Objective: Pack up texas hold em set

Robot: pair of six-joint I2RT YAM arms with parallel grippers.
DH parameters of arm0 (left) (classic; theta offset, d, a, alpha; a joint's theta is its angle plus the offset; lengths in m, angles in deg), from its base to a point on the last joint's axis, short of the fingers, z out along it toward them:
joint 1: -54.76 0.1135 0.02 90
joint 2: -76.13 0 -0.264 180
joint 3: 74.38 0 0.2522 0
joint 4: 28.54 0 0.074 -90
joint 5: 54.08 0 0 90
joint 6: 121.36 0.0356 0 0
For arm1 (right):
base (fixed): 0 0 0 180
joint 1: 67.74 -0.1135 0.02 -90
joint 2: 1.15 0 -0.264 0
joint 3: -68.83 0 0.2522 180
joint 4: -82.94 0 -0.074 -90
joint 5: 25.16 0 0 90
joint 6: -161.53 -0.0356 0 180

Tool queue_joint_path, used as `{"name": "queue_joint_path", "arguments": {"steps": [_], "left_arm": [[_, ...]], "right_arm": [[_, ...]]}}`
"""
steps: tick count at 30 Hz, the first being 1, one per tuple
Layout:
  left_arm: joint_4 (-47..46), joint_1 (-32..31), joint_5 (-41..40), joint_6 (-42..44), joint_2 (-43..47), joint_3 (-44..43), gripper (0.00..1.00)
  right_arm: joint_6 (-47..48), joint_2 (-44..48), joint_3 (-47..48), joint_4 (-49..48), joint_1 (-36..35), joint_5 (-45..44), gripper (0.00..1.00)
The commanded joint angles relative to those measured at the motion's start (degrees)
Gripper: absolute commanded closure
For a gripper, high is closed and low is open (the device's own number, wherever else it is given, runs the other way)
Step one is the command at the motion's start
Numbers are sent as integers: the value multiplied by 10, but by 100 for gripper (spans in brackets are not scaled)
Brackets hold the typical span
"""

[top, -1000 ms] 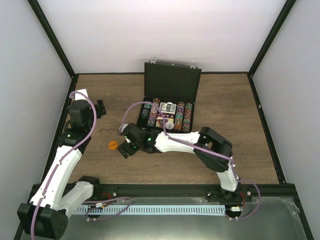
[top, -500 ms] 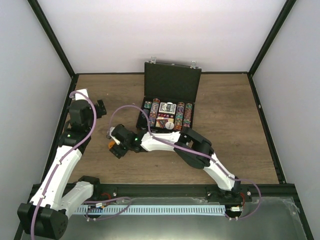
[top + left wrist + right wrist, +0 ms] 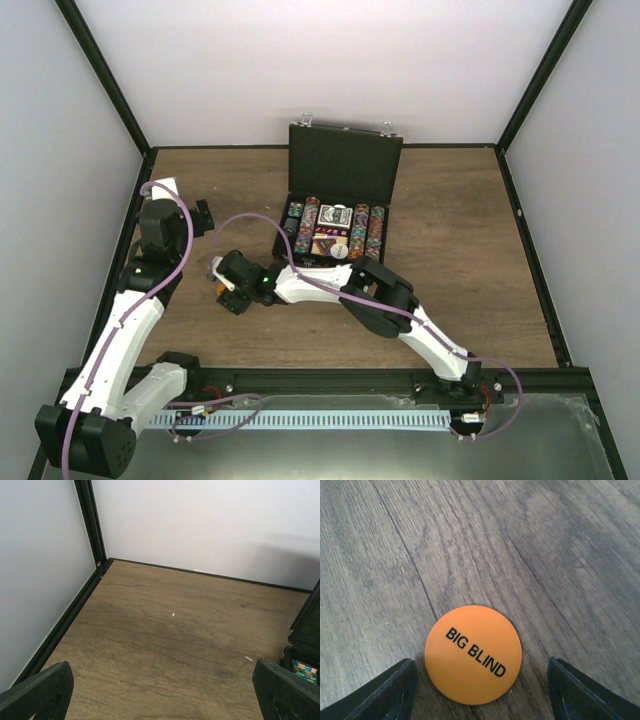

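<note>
The texas hold em set's black case [image 3: 345,158] stands open at the back middle of the table, its lid up. Rows of multicoloured chips [image 3: 372,232] and a card deck [image 3: 335,216] fill its tray. An orange disc [image 3: 473,654] marked BIG BLIND lies flat on the wood, left of the case. My right gripper [image 3: 481,692] is low over it, open, with one dark finger on each side and a gap to the disc's rim. In the top view the right gripper [image 3: 226,292] hides most of the disc. My left gripper [image 3: 162,695] is open and holds nothing.
The left gripper [image 3: 201,216] hovers near the left wall, pointing at the back left corner. The case's edge [image 3: 306,627] with a chip [image 3: 305,671] shows at the right of the left wrist view. Black frame rails run along the table's sides.
My right arm has stretched further left until its gripper is over the orange disc, and its jaws have drawn closer together. The left arm has stayed still.
</note>
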Motion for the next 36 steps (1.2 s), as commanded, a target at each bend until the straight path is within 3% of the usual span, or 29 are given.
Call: {"name": "queue_joint_path", "arguments": {"steps": [1,9,14,36], "left_arm": [[-4,2,5,-1,4,-3,0],[-3,1,14,-1,3,-4,0],[-3,1,14,0,5,-4,0],[-3,-1,18,0,5,-3,0]], "right_arm": [[14,-33,16,31,-4,-22,29],[2,-50,37,51,-4,-18,45],[-7,-35,33,51,-4,-25,50],[-102,264,-198,36,19,-80,52]]}}
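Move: Just beneath the right fingertips lies the orange BIG BLIND chip, about 1 cm ahead, 1 cm to the left and 2 cm lower, with the fingers on either side. The open case's middle is some 16 cm ahead of this hand and 26 cm to its right; the white chip on its front part is about 10 cm ahead and 27 cm right. From the idle left hand the orange chip lies roughly 7 cm back, 5 cm right and 26 cm below. Closing its fingers from nearly three-quarters open to about half around the orange chip, the right hand first edges a centimetre farther left and slightly forward, low over the table. Then it draws off quickly to the right, about 8 cm, while lifting about 8 cm and turning slightly clockwise, and ends clear of the chip with the fingers still half open. ##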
